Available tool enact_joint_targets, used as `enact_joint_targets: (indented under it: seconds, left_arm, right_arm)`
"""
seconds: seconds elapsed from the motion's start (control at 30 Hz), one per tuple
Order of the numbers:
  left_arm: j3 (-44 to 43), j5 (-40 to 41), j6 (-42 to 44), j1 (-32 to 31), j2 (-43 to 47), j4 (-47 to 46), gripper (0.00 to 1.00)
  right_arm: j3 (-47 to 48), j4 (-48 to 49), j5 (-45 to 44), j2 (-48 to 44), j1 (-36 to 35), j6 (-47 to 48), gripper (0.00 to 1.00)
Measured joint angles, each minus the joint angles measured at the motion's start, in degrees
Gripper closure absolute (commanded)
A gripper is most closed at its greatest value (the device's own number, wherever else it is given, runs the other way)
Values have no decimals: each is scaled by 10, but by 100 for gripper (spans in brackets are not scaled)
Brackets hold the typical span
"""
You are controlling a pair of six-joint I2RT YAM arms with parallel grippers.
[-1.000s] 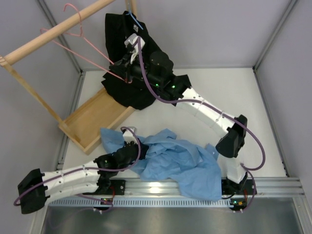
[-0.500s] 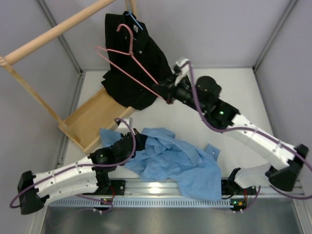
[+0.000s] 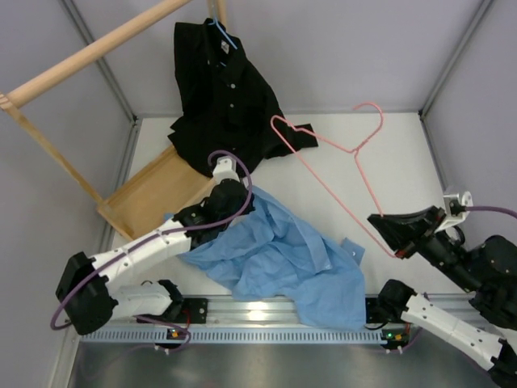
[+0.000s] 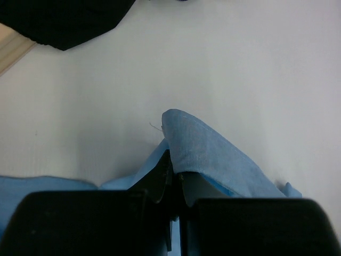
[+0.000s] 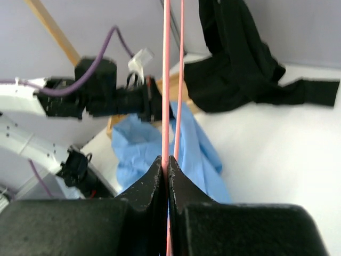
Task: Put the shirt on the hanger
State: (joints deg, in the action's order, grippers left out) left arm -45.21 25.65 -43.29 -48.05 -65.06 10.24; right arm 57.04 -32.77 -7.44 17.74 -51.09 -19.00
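The light blue shirt [image 3: 283, 259] lies crumpled on the table's near middle. My left gripper [image 3: 234, 202] is shut on a fold of the shirt's far edge, and in the left wrist view the shirt [image 4: 208, 149] drapes over the closed left gripper [image 4: 173, 170]. The pink hanger [image 3: 323, 176] hangs in the air over the right half of the table, hook pointing to the back. My right gripper [image 3: 386, 230] is shut on its near corner. In the right wrist view the hanger [image 5: 165, 80] runs straight up from the pinched right gripper [image 5: 168, 165], with the shirt [image 5: 186, 144] beyond.
A black shirt [image 3: 226, 97] on a blue hanger [image 3: 222, 32] hangs from the wooden rail [image 3: 89, 52] at back left, its hem reaching the table. The rail's wooden base tray [image 3: 157, 194] sits left of the blue shirt. Grey walls close in the table on three sides.
My right arm carried the pink hanger from the rail at back left across to the right front. The left gripper lifted the shirt's edge up and toward the back.
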Motion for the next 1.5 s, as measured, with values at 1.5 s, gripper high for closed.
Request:
enact_joint_targets:
  seconds: [1.5]
  left_arm:
    - [-246, -305, 65, -125, 17, 49, 100]
  right_arm:
    - [-256, 145, 172, -58, 0, -101, 100]
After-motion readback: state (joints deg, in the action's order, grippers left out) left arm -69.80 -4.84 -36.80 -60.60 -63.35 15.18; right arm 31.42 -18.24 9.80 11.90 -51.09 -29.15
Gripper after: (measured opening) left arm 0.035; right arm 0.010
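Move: Your left gripper already holds the blue shirt by its collar, and your right holds the pink hanger by one end. The hanger's free shoulder tip is about 14 cm ahead of the left hand, 8 cm right and 31 cm above; the shirt's body is 15 cm back, 8 cm right and 15 cm below, the black shirt roughly 20 cm ahead, 10 cm above. From the right hand the collar lies some 16 cm ahead, 28 cm left and 21 cm lower. Lower the right gripper some 15 cm, tipping the hanger down, while the left carries the collar a little forward and right and briefly steadies. Then sweep the left back, right and about 19 cm up, turning roughly 40 degrees clockwise, to draw the collar over the hanger's free shoulder as the right feeds it left and slightly up. Keep both grips shut. ##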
